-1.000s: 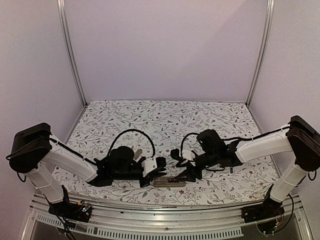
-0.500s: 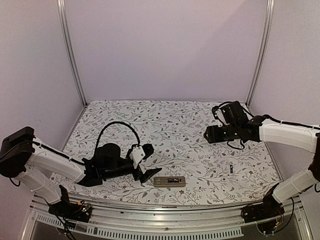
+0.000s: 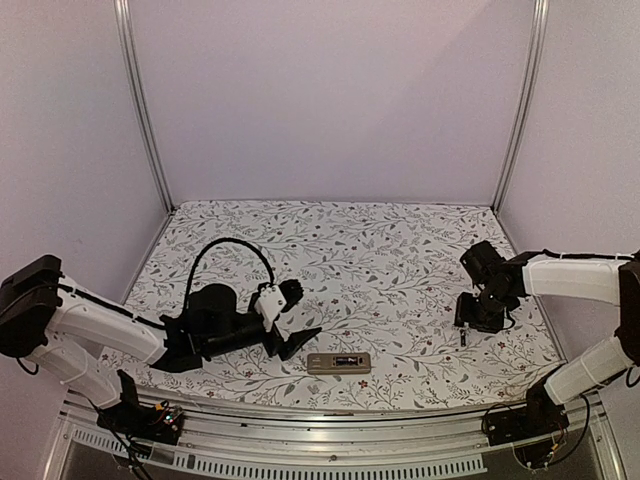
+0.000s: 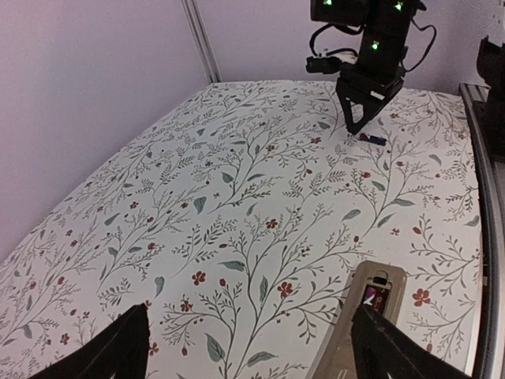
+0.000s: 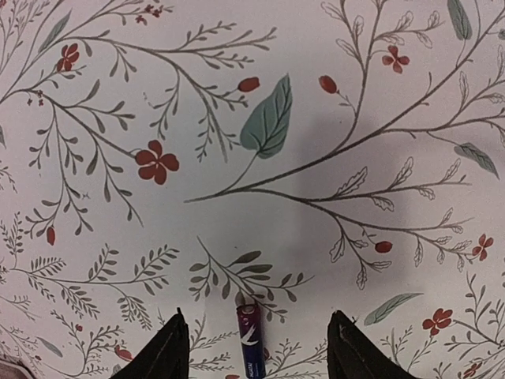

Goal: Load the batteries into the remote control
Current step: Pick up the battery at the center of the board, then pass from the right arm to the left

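Note:
The remote control (image 3: 338,362) lies tan back up near the table's front edge, its dark recess (image 4: 372,299) showing a bit of purple inside. My left gripper (image 3: 297,318) is open just left of it; in the left wrist view one finger (image 4: 394,351) overlaps the remote's (image 4: 347,347) near end. A dark purple battery (image 5: 251,341) lies on the cloth at the right (image 3: 464,338). My right gripper (image 3: 478,315) hovers over it, open (image 5: 256,355), with the cell between the two fingers and untouched. The left wrist view shows the right gripper (image 4: 360,106) and that battery (image 4: 372,139) far off.
A floral cloth (image 3: 330,250) covers the table. Pale walls and metal posts (image 3: 140,100) enclose the back and sides. A metal rail (image 3: 320,430) runs along the front edge just beyond the remote.
My left gripper has opened and drawn back left from the remote. The right arm has left the remote, swung to the right side and come down over the loose battery.

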Motion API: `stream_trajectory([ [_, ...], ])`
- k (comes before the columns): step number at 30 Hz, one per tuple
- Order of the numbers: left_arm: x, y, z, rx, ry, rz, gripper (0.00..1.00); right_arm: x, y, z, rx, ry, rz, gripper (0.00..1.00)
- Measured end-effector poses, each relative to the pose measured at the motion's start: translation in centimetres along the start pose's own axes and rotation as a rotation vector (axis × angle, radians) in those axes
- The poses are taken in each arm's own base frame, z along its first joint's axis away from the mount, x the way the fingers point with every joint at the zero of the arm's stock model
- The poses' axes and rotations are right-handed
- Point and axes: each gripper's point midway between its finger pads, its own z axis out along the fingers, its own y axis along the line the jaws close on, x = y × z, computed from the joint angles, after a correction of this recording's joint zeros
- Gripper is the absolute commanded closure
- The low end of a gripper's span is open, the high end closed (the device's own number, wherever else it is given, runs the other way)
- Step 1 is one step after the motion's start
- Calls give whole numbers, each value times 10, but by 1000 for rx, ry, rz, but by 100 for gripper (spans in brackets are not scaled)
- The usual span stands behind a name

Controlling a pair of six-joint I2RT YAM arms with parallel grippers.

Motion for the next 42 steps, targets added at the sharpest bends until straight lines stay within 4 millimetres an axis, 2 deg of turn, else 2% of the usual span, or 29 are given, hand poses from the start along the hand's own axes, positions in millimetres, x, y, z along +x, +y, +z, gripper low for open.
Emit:
stream_trajectory([
  [5, -3, 2, -1, -9, -9, 0, 11, 9, 0, 7, -8, 35, 12, 59],
  [9, -3, 3, -1, -14, -7, 4, 12, 17, 2, 17, -9, 78, 7, 64],
  [15, -3, 4, -1, -22, -5, 10, 11, 17, 6, 18, -30, 82, 10, 72],
  [16, -3, 4, -1, -23, -4, 10, 11, 17, 7, 18, -33, 82, 12, 75],
  [19, -2, 5, -1, -28, -3, 11, 12, 18, 7, 18, -40, 83, 12, 97],
  [20, -3, 6, -2, -30, -3, 11, 11, 19, 8, 18, -44, 86, 13, 100],
  [26, -10, 9, -5, -44, -22, 7, 11, 21, 14, 17, -80, 103, -6, 100],
  [30, -14, 11, -6, -48, -33, 5, 12, 22, 26, 13, -139, 126, -62, 100],
  [34, -16, 11, -7, -50, -39, 1, 12, 2, 54, -3, -243, 79, -143, 100],
  [36, -17, 11, -8, -50, -43, 0, 12, -10, 77, -17, -325, 33, -205, 100],
  [38, -19, 10, -8, -44, -47, 0, 12, -17, 107, -36, -427, -19, -297, 100],
  [39, -19, 10, -8, -40, -49, 0, 13, -18, 128, -50, -496, -59, -375, 100],
  [40, -19, 8, -8, -32, -51, 0, 13, -16, 146, -64, -557, -91, -441, 100],
  [42, -21, 4, -8, -5, -61, -2, 16, -3, 190, -103, -714, -199, -637, 100],
])
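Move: The battery lies almost under the right hand, pointing out over the table between its open fingers: about 1 cm back, 1 cm to the left and 2 to 3 cm below. The remote control, one battery already in its bay, lies some 27 cm left of this hand, 8 cm back and 3 cm below. From the left hand, the battery is about 34 cm to the right, 4 cm farther out and 13 cm below. Down about 2 cm and slightly back goes the right hand, fingers closing as it sinks; low at the table it creeps left and pinches the battery across its sides. Then it sweeps left and up, some 17 cm across and 13 cm high, towards the remote control, swinging round counter-clockwise by about 45 degrees with the fingertips tilting up from straight down. ##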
